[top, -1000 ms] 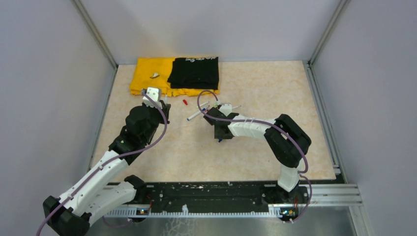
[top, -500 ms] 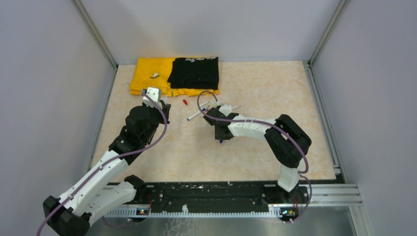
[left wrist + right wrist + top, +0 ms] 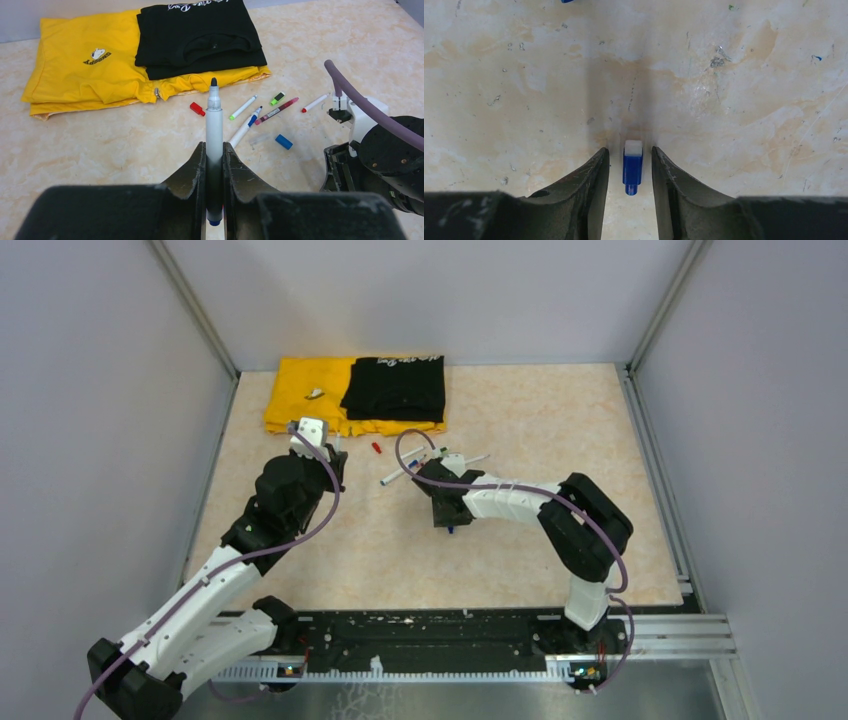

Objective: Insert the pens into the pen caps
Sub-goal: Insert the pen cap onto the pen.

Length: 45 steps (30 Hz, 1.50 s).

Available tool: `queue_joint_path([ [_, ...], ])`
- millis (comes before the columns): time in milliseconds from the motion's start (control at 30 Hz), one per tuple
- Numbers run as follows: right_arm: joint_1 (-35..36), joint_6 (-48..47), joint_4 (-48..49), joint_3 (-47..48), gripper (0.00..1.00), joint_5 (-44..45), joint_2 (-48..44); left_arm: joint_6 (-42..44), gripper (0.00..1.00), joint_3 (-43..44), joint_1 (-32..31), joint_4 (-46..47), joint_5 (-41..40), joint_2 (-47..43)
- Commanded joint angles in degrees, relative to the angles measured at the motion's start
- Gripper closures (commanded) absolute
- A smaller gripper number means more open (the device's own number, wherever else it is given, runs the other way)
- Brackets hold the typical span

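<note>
My left gripper (image 3: pixel 214 150) is shut on a white pen (image 3: pixel 214 122) with a black tip, which points away from the camera above the table. My right gripper (image 3: pixel 630 155) stands open over a blue pen cap (image 3: pixel 632 167) with a white end. The cap lies on the table between the fingers, with a gap on each side. Loose pens lie between the arms: a green-tipped one (image 3: pixel 243 107), a blue one (image 3: pixel 245 127), a maroon one (image 3: pixel 276 110) and a red-tipped one (image 3: pixel 316 102). A red cap (image 3: pixel 197 108), a green cap (image 3: pixel 277 98) and another blue cap (image 3: pixel 283 141) lie near them.
A folded yellow shirt (image 3: pixel 300 390) and a folded black shirt (image 3: pixel 395 388) lie at the back left of the table (image 3: pixel 540 420). Grey walls close in the back and both sides. My right arm's purple cable (image 3: pixel 360 102) arcs over its wrist.
My right gripper has shifted slightly left over the blue cap, and its jaws narrowed and then widened again. The left arm and its pen have not moved.
</note>
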Motion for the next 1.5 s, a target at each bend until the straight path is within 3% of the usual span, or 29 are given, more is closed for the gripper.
queue_joint_path([
  [0,0.7,-1.7,-3.1,0.9,0.63,-1.1,-1.3,0.5,1.00,0.9,0.1,0.6,0.7,-0.7],
  [200,0.7,-1.9,-3.4,1.1,0.66,-2.3,-1.2,0.4,1.00,0.9,0.1,0.6,0.5,-0.7],
  [600,0.8,-1.8,-3.5,1.3,0.85,-2.0,-1.0,0.4,1.00,0.9,0.1,0.7,0.9,-0.6],
  [833,0.5,-2.7,3.8,-0.9,1.00,-0.5,-9.3,-0.6,1.00,0.5,0.1,0.6,2.7,-0.8],
  [967,-0.6,-3.7,7.8,-1.5,1.00,-1.0,-13.6,-2.8,1.00,0.0,0.1,0.8,8.4,-0.3],
  [1200,-3.0,-4.3,24.6,-8.0,1.00,-6.9,-24.5,-9.3,1.00,-1.3,0.1,5.0,20.9,2.6],
  [1467,-3.4,-2.0,47.5,-20.1,1.00,0.0,-37.6,-12.2,1.00,0.1,-0.1,9.5,30.1,7.6],
])
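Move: The dark blue pen cap lies on the table between the right hand's open fingers, about 1 cm back and level with the pads. From that hand a lighter blue cap lies some 11 cm ahead and 4 cm left, a loose white pen about 14 cm ahead and 12 cm left. From the left hand, which holds a white pen high up, the dark blue cap is roughly 22 cm right, 4 cm back and 24 cm below; the loose pen is 10 cm ahead, 10 cm right and 25 cm down. The dark blue cap is pinched across its sides as the right hand eases back barely 1 cm and shuts its fingers, then carried up some 18 cm and slightly forward while the wrist swings the steep fingers up to point forward and left. Late on, the left hand, keeping its grip, brings its pen about 8 cm right towards the cap, slightly back and down, turning some 20 degrees clockwise. ##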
